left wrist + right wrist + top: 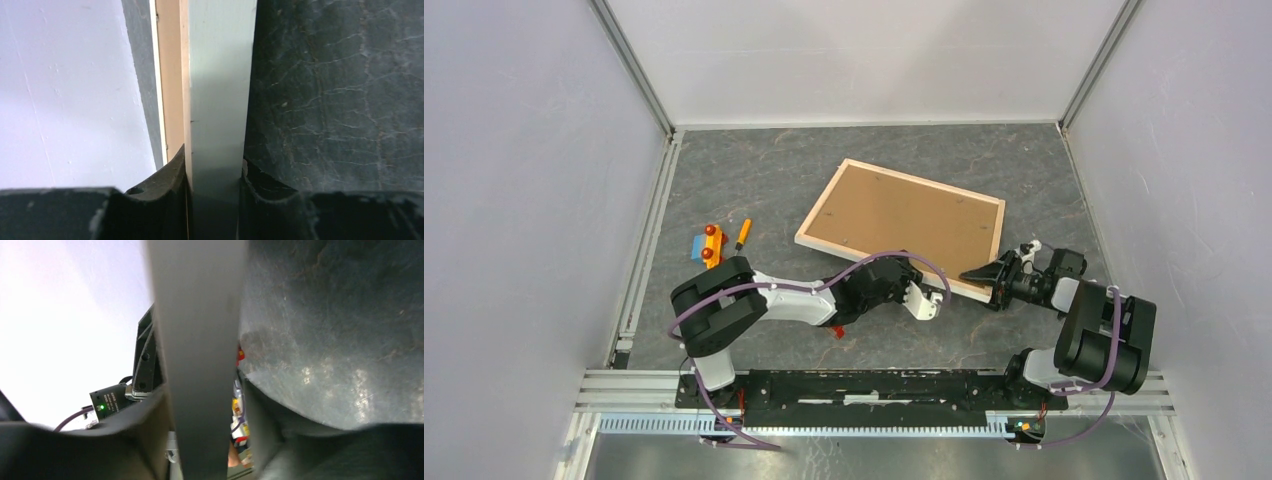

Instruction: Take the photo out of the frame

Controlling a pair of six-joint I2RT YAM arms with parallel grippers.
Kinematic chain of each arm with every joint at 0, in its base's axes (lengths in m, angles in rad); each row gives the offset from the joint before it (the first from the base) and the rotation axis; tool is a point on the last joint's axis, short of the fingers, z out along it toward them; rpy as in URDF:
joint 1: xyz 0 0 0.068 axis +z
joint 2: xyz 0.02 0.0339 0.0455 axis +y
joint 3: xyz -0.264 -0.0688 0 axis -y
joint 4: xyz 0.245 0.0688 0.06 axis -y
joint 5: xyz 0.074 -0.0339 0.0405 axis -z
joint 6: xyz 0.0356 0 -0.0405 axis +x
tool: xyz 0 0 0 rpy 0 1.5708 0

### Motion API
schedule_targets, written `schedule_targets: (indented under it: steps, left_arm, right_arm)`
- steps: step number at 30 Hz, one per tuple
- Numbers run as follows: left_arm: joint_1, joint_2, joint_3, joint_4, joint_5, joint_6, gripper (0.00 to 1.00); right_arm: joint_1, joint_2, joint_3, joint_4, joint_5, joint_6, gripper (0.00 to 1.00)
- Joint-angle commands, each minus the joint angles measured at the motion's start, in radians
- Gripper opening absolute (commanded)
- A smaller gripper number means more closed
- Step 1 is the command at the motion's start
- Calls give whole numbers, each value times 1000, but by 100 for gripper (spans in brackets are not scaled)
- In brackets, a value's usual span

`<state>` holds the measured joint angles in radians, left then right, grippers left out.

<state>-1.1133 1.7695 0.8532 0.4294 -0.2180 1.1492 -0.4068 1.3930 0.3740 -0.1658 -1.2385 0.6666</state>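
Observation:
The frame (924, 181) is held face down above the dark table, its pale wood edges around a plain brown backing board (902, 215). The photo is hidden beneath that board. My left gripper (932, 298) sits at the frame's near edge. In the left wrist view both fingers (167, 182) press against the frame's pale edge (217, 100), so my left gripper (215, 172) is shut on it. My right gripper (986, 276) is at the near right corner. In the right wrist view my right gripper (206, 407) straddles the frame's edge (200, 355), with a gap at one finger.
A small blue, orange and red toy (708, 246) and an orange screwdriver (742, 233) lie left of the frame. A small red thing (834, 331) shows under my left arm. White walls close in the table at the back and sides.

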Motion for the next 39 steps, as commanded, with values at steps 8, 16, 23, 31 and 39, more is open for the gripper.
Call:
schedule_targets:
  steps: [8,16,23,31,39]
  left_arm:
    - [70,-163,218,-204,-22,-83,2]
    - [163,-163,636,-689,64,-336,2]
    - [226,-69,974,-996,178,-537,2]
    - [337,116,1398,-1248,397,-815,2]
    - [400,164,1432,-1292,618,-886,2]
  right_arm:
    - [-16,38,338,-211,47,-230,93]
    - [-101,-19,493,-113,190,-211,98]
    - [-116,35,552,-66,212,-188,98]
    - [-116,59,541,-80,220,-221,98]
    - [-116,72,570,-194,215,-415,98]
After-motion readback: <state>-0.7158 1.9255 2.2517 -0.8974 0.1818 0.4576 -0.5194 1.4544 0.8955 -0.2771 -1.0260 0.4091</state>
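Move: The left fingers still pinch the frame's raised near rail about midway; the frame's middle lies about 9 cm ahead, 1 cm to the left and 4 cm lower. Its far rail is some 18 cm ahead, 2 cm to the right and 8 cm below, while the red toy on the table sits roughly 10 cm back, 14 cm left and 7 cm below. From the right hand, still on that near rail towards its right end, the frame's middle is about 10 cm ahead, 14 cm left and 4 cm lower. The right hand opens wide and lets go of the near rail, then backs away from the frame forward and to its right, some 12 cm forward and 11 cm right, rising at first and sinking slightly later, its wrist turning as it clears. The left hand keeps its pinch on the rail and hauls it up about 24 cm and then also well forward, over and beyond where the far rail lay, tipping and twisting the wrist some 50 degrees so that the frame swings up off its back-upward lie. ##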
